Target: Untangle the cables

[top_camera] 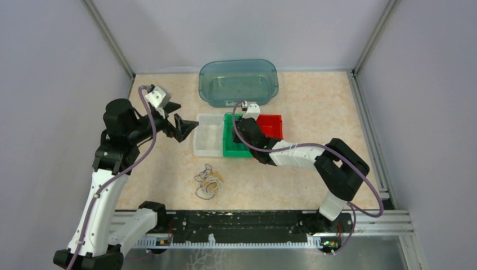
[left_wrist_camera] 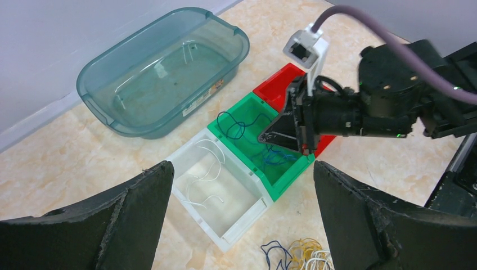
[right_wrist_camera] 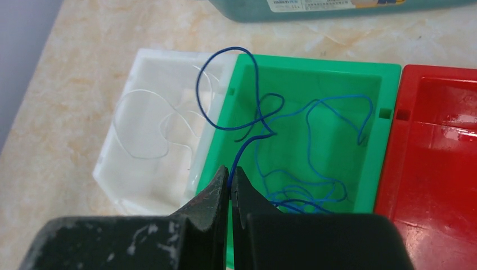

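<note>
A loose tangle of cables (top_camera: 208, 183), dark blue, yellow-orange and white, lies on the table in front of the bins; the left wrist view shows it at the bottom edge (left_wrist_camera: 298, 253). My right gripper (right_wrist_camera: 230, 171) is shut on a thin blue cable (right_wrist_camera: 225, 95), which loops up over the back left corner of the green bin (right_wrist_camera: 315, 64). More blue cable (right_wrist_camera: 315, 185) lies inside that bin. White cables (left_wrist_camera: 220, 157) lie in the white bin (top_camera: 207, 135). My left gripper (top_camera: 179, 126) hangs open and empty, above the table left of the white bin.
A red bin (top_camera: 271, 125) adjoins the green one on the right and looks empty. A teal plastic tub (top_camera: 238, 81) stands behind the bins at the back. Walls close in the table on the left, right and back. The black rail with the arm bases runs along the near edge.
</note>
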You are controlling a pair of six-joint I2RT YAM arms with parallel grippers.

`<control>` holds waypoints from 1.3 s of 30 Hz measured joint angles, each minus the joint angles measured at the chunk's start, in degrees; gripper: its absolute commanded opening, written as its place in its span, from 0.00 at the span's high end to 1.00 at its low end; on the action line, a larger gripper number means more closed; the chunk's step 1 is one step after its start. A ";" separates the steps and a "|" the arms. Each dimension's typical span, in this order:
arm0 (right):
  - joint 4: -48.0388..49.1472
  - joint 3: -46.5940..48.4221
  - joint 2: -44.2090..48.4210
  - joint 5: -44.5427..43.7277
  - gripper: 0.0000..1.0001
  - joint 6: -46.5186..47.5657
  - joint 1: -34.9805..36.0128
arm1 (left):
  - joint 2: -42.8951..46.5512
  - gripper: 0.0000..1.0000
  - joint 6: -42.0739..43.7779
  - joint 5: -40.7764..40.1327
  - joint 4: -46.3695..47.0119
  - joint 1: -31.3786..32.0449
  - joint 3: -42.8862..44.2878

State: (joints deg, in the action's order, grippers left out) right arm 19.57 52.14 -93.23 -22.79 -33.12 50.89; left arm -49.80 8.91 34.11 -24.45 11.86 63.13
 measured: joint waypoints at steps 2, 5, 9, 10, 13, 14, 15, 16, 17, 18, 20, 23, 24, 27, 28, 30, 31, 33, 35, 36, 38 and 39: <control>-1.81 1.88 -2.49 -0.11 1.00 -0.50 0.00 | 0.07 0.01 0.04 0.00 0.00 0.00 0.00; -3.87 3.19 -5.27 -0.26 1.00 -1.25 0.00 | 0.26 0.01 0.26 0.02 0.00 0.00 0.00; -7.10 4.15 -7.54 -1.22 0.91 -2.14 0.00 | 0.63 0.01 0.44 0.22 0.02 0.00 0.00; -7.76 4.72 -8.24 -1.31 0.84 -2.32 0.00 | 0.68 0.01 0.44 0.26 0.02 0.00 0.00; -8.94 6.62 -9.31 -1.27 0.74 -2.12 0.00 | 0.68 0.00 0.59 0.26 0.00 0.00 0.00; -8.94 7.15 -9.38 -1.20 0.71 -1.88 0.00 | 0.68 0.01 0.63 0.26 0.00 0.00 0.00; -8.81 7.48 -9.38 -1.18 0.67 -1.62 0.00 | 0.68 0.01 0.70 0.26 0.00 0.00 0.00; -8.76 8.00 -9.38 -1.16 0.65 -1.07 0.00 | 0.68 0.01 0.79 0.26 0.00 0.00 0.00; -8.74 8.41 -9.38 -1.14 0.61 -0.70 0.00 | 0.68 0.01 0.83 0.26 0.00 0.00 0.00; -8.94 9.09 -9.38 -1.16 0.56 -0.09 -0.02 | 0.68 0.01 0.85 0.28 -0.02 0.00 0.00; -9.64 10.47 -9.35 -1.09 0.52 0.66 -0.13 | 0.68 0.01 0.94 0.44 -0.07 0.00 0.02; -10.67 11.82 -8.37 -0.87 0.49 1.92 -0.44 | 0.61 0.01 1.03 0.63 -0.48 0.00 0.20; -11.13 11.82 -7.56 -0.81 0.49 2.34 -0.55 | 0.52 0.01 1.05 0.66 -0.66 0.00 0.35; -12.61 11.82 -4.66 -0.31 0.49 3.56 -0.81 | 0.39 0.01 1.05 0.81 -1.01 0.00 0.74; -12.90 11.82 -3.41 0.07 0.48 3.98 -0.92 | 0.39 0.01 1.05 0.85 -1.14 0.00 0.81; -13.25 11.82 -1.07 1.11 0.46 5.01 -1.07 | 0.31 0.01 1.05 0.87 -1.33 0.00 0.90; -13.18 11.78 0.24 2.25 0.44 5.77 -1.05 | 0.24 0.01 1.07 0.90 -1.38 0.00 0.92; -11.32 10.32 3.28 5.70 0.42 8.07 -0.81 | 0.04 0.00 1.31 0.92 -1.68 0.00 0.96; -7.13 5.55 7.82 11.30 0.42 11.56 -0.11 | -0.24 0.01 1.68 0.94 -2.12 0.00 0.96; -5.70 3.13 9.99 14.01 0.43 13.09 0.66 | -0.35 0.01 1.92 0.96 -2.29 0.00 0.96; -3.28 -1.25 13.33 20.35 0.45 16.02 3.06 | -0.59 0.01 2.49 0.94 -2.60 0.00 0.90; -2.38 -2.69 14.10 23.71 0.46 17.18 4.42 | -0.70 0.01 2.71 0.94 -2.62 0.00 0.85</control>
State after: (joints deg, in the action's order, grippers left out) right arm 17.19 49.45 -79.13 0.93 -15.94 55.31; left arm -50.50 11.62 35.05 -27.07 11.86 63.99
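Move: The right hand, shut on the dark-blue cable, hangs over the green bin. The bin's middle is about 2 cm ahead, 2 cm right and 9 cm below. The white bin lies some 8 cm left and 2 cm ahead, the red bin about 13 cm right and 2 cm ahead, and the tangled cables on the table roughly 14 cm back and 9 cm left. From the left hand the green bin is about 9 cm ahead, 15 cm right and 30 cm below. Downward first: the right hand lowers the held dark-blue cable about 6 cm towards the green bin. It then opens its fingers to a little over half and lets go. Still opening, it climbs some 13 cm, easing slightly forward, and finally swings quickly back and a little left, on the level nearer the tangled cables, turning about 30 degrees counter-clockwise. ##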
